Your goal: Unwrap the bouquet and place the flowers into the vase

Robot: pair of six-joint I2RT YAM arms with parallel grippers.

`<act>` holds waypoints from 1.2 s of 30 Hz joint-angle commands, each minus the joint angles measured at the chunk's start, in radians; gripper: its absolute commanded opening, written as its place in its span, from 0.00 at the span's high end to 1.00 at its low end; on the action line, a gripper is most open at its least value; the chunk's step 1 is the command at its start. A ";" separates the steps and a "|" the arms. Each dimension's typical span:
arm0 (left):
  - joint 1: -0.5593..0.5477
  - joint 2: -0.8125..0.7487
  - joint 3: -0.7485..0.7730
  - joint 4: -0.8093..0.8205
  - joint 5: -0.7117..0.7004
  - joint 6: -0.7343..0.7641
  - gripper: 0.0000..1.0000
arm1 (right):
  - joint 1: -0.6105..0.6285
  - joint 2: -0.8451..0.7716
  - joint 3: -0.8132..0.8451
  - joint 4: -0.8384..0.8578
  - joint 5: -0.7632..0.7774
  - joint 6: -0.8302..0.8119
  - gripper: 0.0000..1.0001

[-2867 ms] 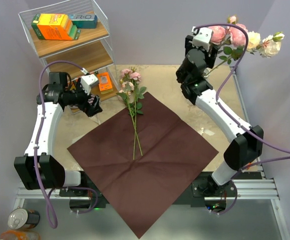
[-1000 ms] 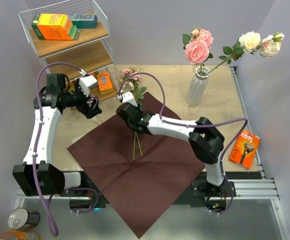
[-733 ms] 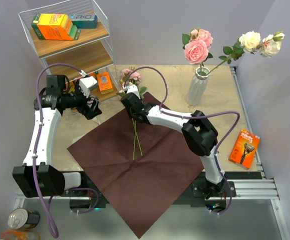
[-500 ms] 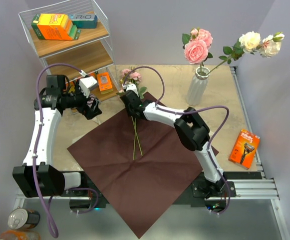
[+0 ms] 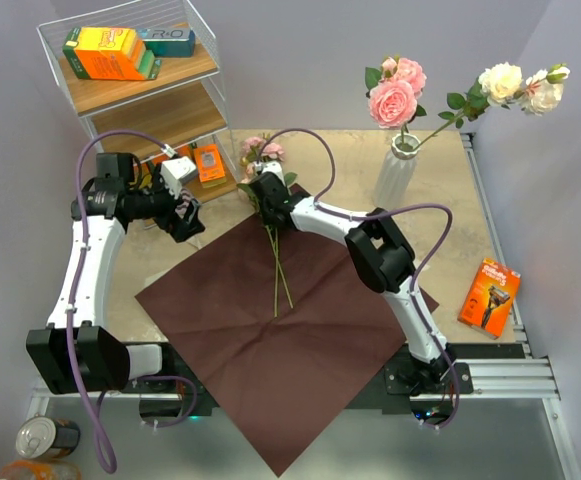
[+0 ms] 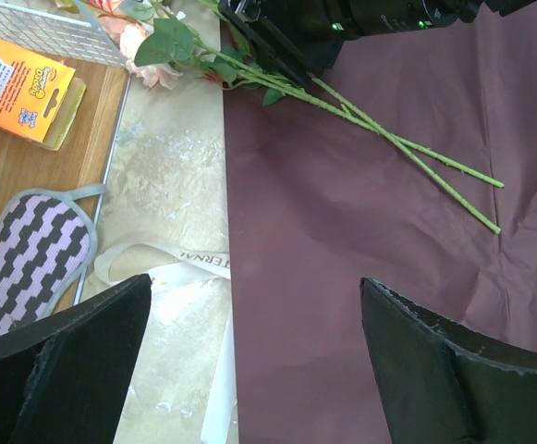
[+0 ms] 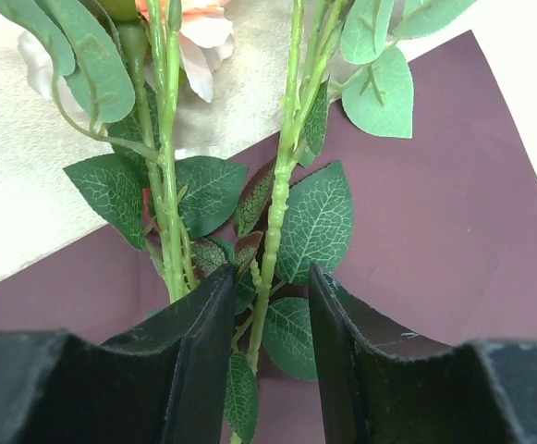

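Observation:
The dark maroon paper [image 5: 300,320] of the bouquet lies unfolded flat on the table. Two of the flowers [image 5: 278,265] lie on it, stems crossed, with their pink blooms [image 5: 260,150] off its far corner. My right gripper [image 5: 268,200] is down over their leafy part. In the right wrist view its jaws [image 7: 270,277] stand narrowly open round one green stem [image 7: 282,199], with a gap on each side. The vase [image 5: 395,178] stands at the back right and holds pink [image 5: 395,95] and cream roses [image 5: 515,82]. My left gripper [image 5: 188,215] hovers wide open and empty [image 6: 254,287] over the paper's left edge.
A cream ribbon [image 6: 157,264] lies on the table beside the paper. A wire shelf [image 5: 140,90] with an orange box stands at the back left, a striped pouch [image 6: 28,259] on its lowest board. An orange razor pack [image 5: 490,295] lies at the right edge.
My right arm came from the vase to the stems on the paper, slid up them toward the blooms and narrowed its jaws. The stems shifted slightly right. The left arm barely moved.

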 commanded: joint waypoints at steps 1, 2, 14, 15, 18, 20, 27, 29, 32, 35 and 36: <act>-0.001 0.005 -0.003 0.031 0.015 0.011 0.01 | -0.004 0.019 0.041 0.005 -0.018 -0.005 0.60; -0.001 0.008 -0.005 0.030 0.015 0.008 0.01 | -0.004 0.022 0.041 0.008 -0.019 -0.006 0.60; -0.001 0.034 -0.005 0.008 -0.010 -0.023 0.01 | -0.006 -0.145 -0.087 0.126 -0.021 0.003 0.86; 0.001 0.029 -0.007 0.011 -0.010 -0.023 0.01 | -0.004 -0.170 -0.110 0.131 -0.019 -0.002 0.86; 0.001 0.017 -0.016 0.034 -0.016 -0.032 0.01 | 0.003 -0.283 -0.167 0.152 -0.001 -0.023 0.85; -0.001 0.022 -0.008 0.033 -0.011 -0.035 0.01 | 0.016 -0.346 -0.199 0.169 0.008 -0.043 0.84; 0.001 0.011 -0.033 0.047 0.022 -0.036 0.01 | 0.068 -0.596 -0.327 0.178 0.020 -0.083 0.86; 0.001 0.017 -0.040 0.053 0.035 -0.036 0.01 | 0.098 -0.662 -0.356 0.188 0.016 -0.094 0.86; -0.001 0.032 -0.042 0.053 0.044 -0.035 0.01 | 0.154 -0.714 -0.403 0.208 0.001 -0.126 0.86; 0.001 0.054 -0.022 0.044 0.044 -0.039 0.01 | 0.207 -0.745 -0.417 0.212 -0.006 -0.157 0.87; -0.001 0.061 -0.011 0.034 0.044 -0.039 0.01 | 0.217 -0.756 -0.433 0.218 -0.003 -0.163 0.87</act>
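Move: The right hand is already down around the leafy stems of the remaining flowers, some 1 cm below its hand point, with their pink blossoms about 12 cm ahead and 1 cm left. The vase stands about 27 cm to its right and 2 cm ahead, its middle some 8 cm higher. From the left hand the stems lie roughly 15 cm ahead, 14 cm right and 20 cm down. The right hand pinches the stems, then lifts them about 24 cm and back about 11, its fingertips tilting up. ##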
